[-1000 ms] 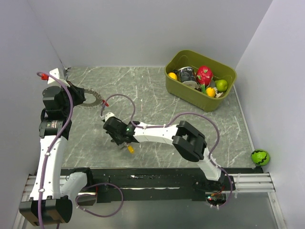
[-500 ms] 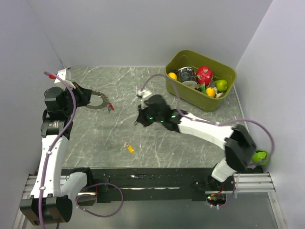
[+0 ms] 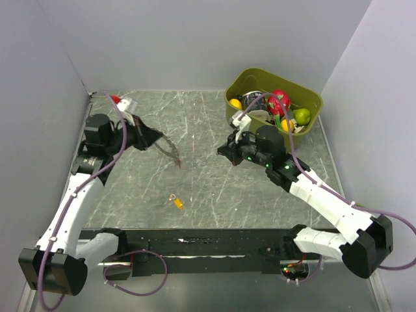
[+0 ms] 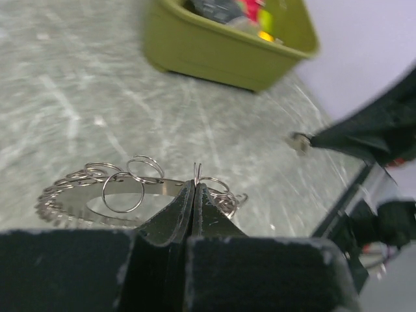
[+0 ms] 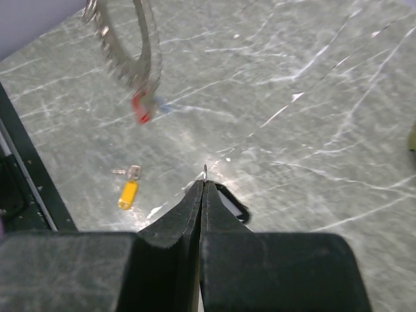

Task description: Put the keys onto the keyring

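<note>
My left gripper (image 3: 156,139) is shut on a small wire loop of the keyring (image 3: 168,151) and holds it tilted above the table. The toothed metal keyring (image 4: 97,198) carries thin loops, and a red tag (image 5: 141,108) hangs from it. My right gripper (image 3: 225,153) is shut on the black key (image 5: 235,203); its ring pokes out past the tips and its black cap hangs beside the right finger. The yellow key (image 3: 175,201) lies alone on the table near the front; in the right wrist view the yellow key (image 5: 128,192) shows below the hanging keyring (image 5: 133,49).
A green bin (image 3: 260,130) of toy fruit and cans stands at the back right, just behind the right arm. A green ball (image 3: 355,214) rests at the table's right front edge. Grey walls close in left, back and right.
The right arm swung from beside the yellow key up and right, toward the bin. The left arm carried the keyring through the air toward the middle.
</note>
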`<state>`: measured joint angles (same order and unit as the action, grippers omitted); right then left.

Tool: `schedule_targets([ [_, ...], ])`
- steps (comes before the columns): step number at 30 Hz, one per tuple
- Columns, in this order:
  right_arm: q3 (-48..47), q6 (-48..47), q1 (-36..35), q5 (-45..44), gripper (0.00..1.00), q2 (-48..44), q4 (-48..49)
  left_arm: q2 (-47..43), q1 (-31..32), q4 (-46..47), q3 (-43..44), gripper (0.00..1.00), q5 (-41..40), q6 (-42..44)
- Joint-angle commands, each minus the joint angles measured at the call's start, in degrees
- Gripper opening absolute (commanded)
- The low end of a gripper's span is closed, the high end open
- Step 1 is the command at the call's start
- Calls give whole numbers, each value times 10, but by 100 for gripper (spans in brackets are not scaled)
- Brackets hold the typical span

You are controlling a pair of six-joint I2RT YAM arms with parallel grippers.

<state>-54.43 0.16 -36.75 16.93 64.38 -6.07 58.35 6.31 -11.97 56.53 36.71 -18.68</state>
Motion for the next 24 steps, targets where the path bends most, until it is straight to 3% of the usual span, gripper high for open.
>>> schedule_targets([
  [1, 13, -59, 18, 71, 0, -36, 9, -10, 76, 72, -16, 1, 4, 13],
  [4, 14, -74, 19, 109, 0, -44, 4, 2, 138, 106, -48, 1, -29, 22],
  [11, 9, -99, 19, 190, 0, -37, -7, 60, 263, 52, -36, 1, -74, 100],
  [24, -8, -135, 19, 224, 0, -21, -45, 56, 345, 26, -37, 1, -144, 138],
])
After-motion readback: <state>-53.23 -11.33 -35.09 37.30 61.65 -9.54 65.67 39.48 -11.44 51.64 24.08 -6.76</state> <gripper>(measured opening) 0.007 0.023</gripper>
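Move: The key hanging from the right fingertips is some 20 cm to the left hand's right, 4 cm back and 6 cm lower. From the right hand, the keyring hanging in the left fingers is about 17 cm left, 2 cm ahead, nearly level. The yellow-tagged keys lie 14 cm left of the right hand, 9 cm back and 24 cm down; the green bin's middle is 21 cm ahead, 19 cm right, 16 cm down. Left swings its keyring some 18 cm right, down and back towards the key; right draws 5 cm back. ##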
